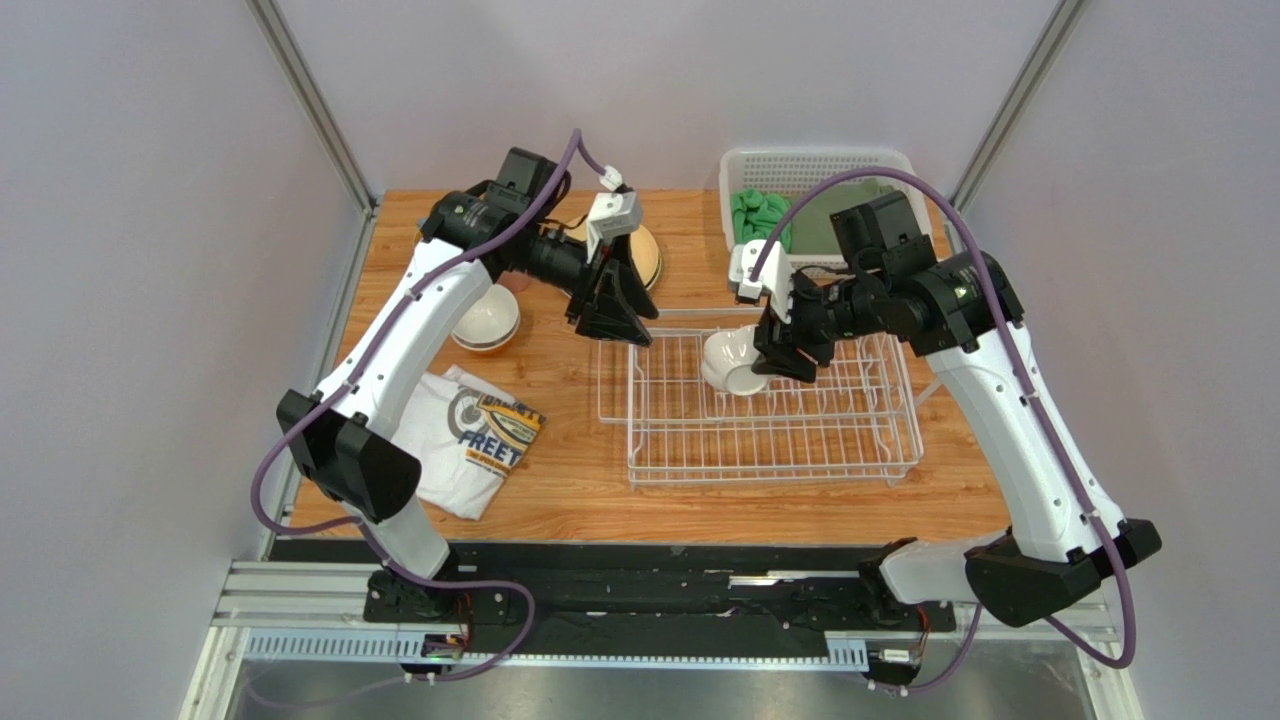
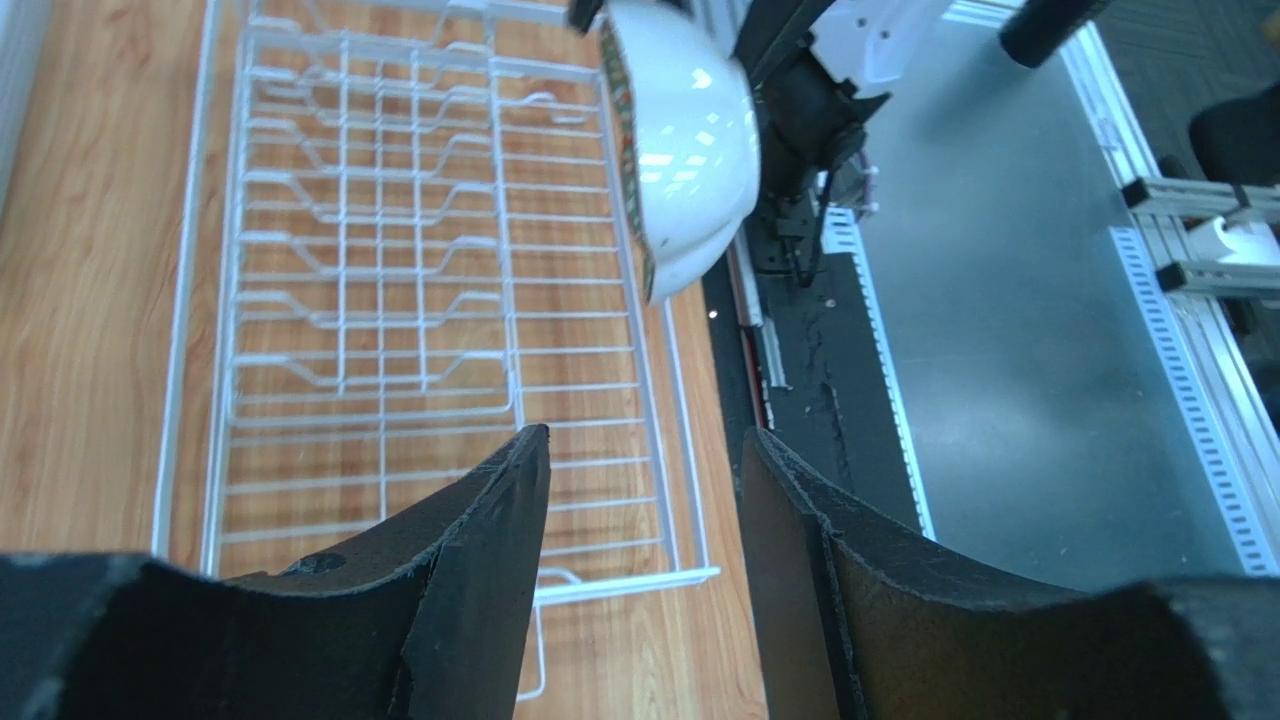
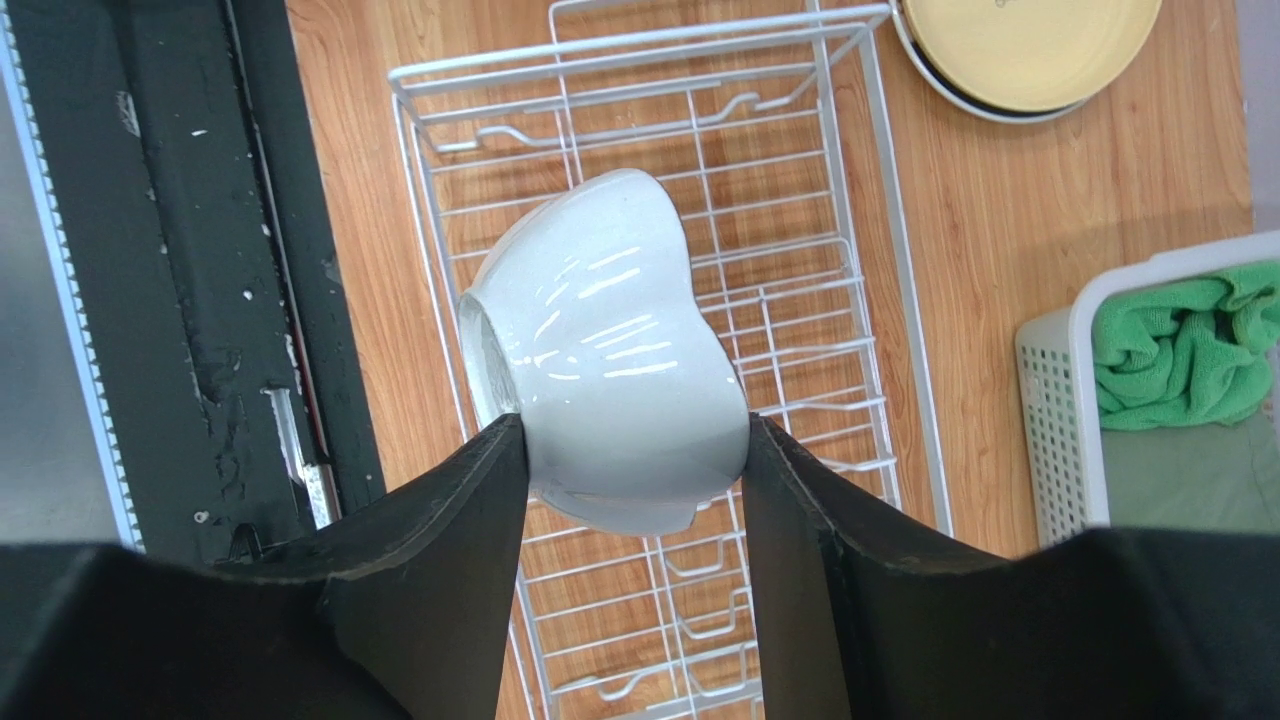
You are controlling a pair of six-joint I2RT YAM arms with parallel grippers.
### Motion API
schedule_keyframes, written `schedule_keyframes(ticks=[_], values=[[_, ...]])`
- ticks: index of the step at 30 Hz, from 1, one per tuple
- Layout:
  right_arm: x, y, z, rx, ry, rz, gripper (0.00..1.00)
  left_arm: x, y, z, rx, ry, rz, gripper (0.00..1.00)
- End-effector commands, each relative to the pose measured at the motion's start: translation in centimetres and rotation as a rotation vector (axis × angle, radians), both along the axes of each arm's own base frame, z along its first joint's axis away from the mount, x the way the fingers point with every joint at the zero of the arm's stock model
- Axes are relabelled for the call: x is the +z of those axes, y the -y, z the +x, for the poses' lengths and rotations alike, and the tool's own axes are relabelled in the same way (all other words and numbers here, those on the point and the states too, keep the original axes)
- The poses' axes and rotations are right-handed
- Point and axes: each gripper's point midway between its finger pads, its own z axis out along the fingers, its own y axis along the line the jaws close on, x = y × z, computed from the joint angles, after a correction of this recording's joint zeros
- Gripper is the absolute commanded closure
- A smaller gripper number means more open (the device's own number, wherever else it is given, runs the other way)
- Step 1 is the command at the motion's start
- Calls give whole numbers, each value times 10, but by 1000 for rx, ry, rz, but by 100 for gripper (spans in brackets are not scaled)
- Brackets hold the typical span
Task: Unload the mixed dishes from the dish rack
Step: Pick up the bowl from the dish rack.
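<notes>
The white wire dish rack (image 1: 766, 428) stands on the table right of centre. A small white bowl (image 1: 732, 360) hangs tilted on its side above the rack's far part, with my right gripper (image 1: 769, 351) shut on it. In the right wrist view the bowl (image 3: 609, 345) is clamped between both fingers of that gripper (image 3: 631, 425), over the rack (image 3: 842, 300). My left gripper (image 1: 613, 311) hovers at the rack's far left corner. Seen from the left wrist, that gripper (image 2: 646, 450) is open and empty above the rack (image 2: 376, 300), with the bowl (image 2: 684, 143) ahead of it.
A stack of tan plates (image 1: 643, 252) sits behind the rack. Another white bowl (image 1: 486, 318) rests on the table at the left, near a printed T-shirt (image 1: 473, 435). A white perforated basket (image 1: 887, 168) with green cloth (image 1: 759, 213) stands at the back right.
</notes>
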Motion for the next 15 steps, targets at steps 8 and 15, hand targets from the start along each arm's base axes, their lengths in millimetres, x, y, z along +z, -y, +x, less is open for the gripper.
schedule_keyframes(ticks=[8,15], values=[[20,-15,-51,94,-87,61,100,26,43,-51,-273,91,-146,41],[21,-20,-57,108,-93,72,100,19,52,-58,-305,61,-134,41]])
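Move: The white bowl, already pinched by the right hand, hangs about 11 cm to the left hand's right, 4 cm back towards the bases and some 4 cm lower. From the right hand, the left gripper to which the bowl is being taken is roughly 13 cm left, 3 cm forward and about 1 cm up. Far below lie the dish rack, its middle around 17 cm to the left hand's right and level with it in reach, and the yellow plates, some 19 cm ahead and 7 cm left of that hand. The left hand moves about 5 cm back and nearly as far right towards the bowl, turning some 15 degrees clockwise and easing almost to a stop, its fingers still open either side of the bowl's near part, with no touch to be seen yet. The right hand keeps its pinch on the bowl and carries it about 3 cm back and as far left to meet the left hand, rising slightly and slowing too, its wrist nearly steady. ##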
